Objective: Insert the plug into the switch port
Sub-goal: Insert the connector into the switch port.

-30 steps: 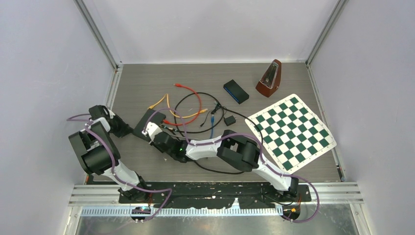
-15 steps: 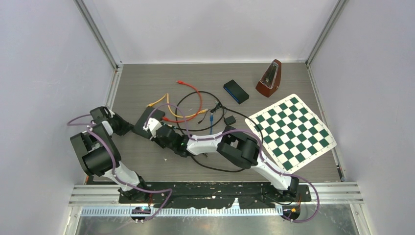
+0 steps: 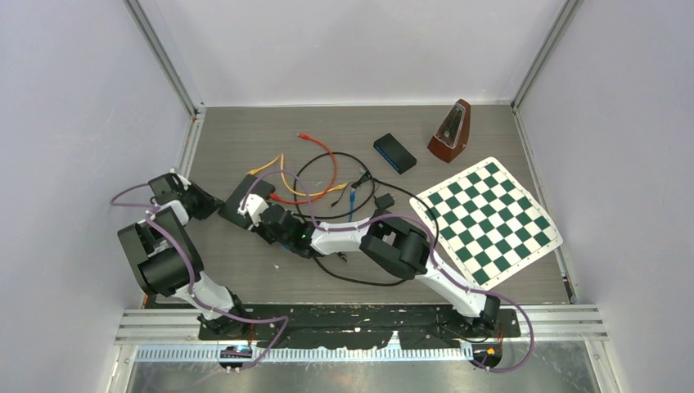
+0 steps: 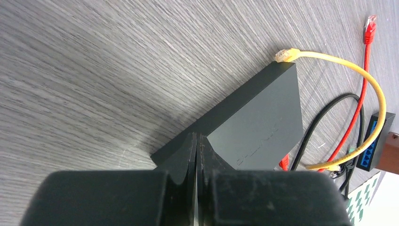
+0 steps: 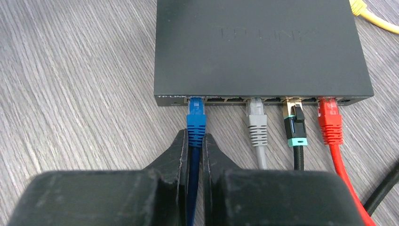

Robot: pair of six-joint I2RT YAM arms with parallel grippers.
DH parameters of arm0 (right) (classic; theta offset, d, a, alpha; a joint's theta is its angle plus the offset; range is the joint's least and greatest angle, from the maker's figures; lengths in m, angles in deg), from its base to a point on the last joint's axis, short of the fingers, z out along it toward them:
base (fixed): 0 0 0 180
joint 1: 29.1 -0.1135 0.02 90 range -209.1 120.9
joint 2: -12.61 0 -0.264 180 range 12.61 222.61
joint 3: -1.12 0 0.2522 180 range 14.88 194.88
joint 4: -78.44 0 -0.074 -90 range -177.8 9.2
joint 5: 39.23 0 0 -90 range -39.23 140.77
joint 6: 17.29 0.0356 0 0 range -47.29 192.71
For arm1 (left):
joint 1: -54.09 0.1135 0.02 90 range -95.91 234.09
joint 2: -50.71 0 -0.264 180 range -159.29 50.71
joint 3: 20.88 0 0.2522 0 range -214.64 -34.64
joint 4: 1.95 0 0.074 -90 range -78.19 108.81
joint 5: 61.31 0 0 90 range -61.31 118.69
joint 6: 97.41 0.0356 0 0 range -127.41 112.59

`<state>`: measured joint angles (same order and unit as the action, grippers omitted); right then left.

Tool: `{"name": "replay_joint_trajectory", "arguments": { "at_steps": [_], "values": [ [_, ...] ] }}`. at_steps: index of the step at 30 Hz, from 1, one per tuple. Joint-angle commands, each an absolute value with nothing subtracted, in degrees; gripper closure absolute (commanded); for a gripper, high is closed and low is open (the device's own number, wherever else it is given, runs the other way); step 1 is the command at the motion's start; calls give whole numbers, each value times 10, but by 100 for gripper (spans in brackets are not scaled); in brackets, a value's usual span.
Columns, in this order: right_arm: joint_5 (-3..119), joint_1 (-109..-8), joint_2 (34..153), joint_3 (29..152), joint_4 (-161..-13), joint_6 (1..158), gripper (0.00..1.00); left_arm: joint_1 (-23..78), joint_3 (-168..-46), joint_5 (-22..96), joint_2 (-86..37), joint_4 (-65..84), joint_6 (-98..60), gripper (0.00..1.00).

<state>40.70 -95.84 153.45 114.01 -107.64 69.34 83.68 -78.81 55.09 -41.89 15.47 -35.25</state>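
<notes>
The black switch (image 5: 261,47) lies flat with its port row facing my right wrist camera. A blue plug (image 5: 195,113) has its front end in the leftmost port. My right gripper (image 5: 193,137) is shut on the blue plug's boot and cable just behind it. A grey plug (image 5: 257,120), a black plug (image 5: 295,127) and a red plug (image 5: 330,120) sit in ports further right. From the other side, my left gripper (image 4: 198,137) is shut on nothing, its tips against the switch's (image 4: 259,122) near edge. From above, the switch (image 3: 237,201) lies between both grippers.
Loose red and yellow cables (image 3: 323,168) curl behind the switch, with a yellow plug (image 4: 284,55) at its far corner. A second dark box (image 3: 394,153), a wooden metronome (image 3: 450,131), a small black adapter (image 3: 383,201) and a chessboard mat (image 3: 485,219) lie to the right.
My right gripper has pushed up and to the left with the blue plug. The switch and my left gripper have shifted slightly the same way.
</notes>
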Motion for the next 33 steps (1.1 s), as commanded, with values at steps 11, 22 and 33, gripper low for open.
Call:
{"name": "replay_joint_trajectory", "arguments": {
  "at_steps": [11, 22, 33],
  "values": [
    [464, -947, 1514, 1116, -1182, 685, 76, 848, -824, 530, -280, 444, -394, 92],
    [609, -926, 1403, 1057, -1125, 712, 28, 835, -879, 493, -214, 434, -415, 59],
    [553, -872, 1134, 833, -1084, 862, 19, 709, -830, 488, -189, 414, -382, 25]
  ]
}}
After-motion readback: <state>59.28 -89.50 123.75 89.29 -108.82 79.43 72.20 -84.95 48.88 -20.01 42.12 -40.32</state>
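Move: My right hand holds the blue plug at the switch's port, which is about 2 cm ahead and 2 cm left of that hand. From it, the grey plug sits some 5 cm straight ahead, and the red plug 10 cm ahead and 3 cm right. My left fingers, shut, rest at the switch's left long side; its middle is 7 cm right and 1 cm ahead of them, and the yellow plug 10 cm ahead, 8 cm right. I nudge the blue plug barely 1 cm left into its port with my right hand, then open those fingers wide, let go and back off from the switch, rising about 12 cm and going right and back. My left hand stops bracing the switch, swings low back and right past its near end, then climbs roughly 8 cm, opening, and ends drifting right. ##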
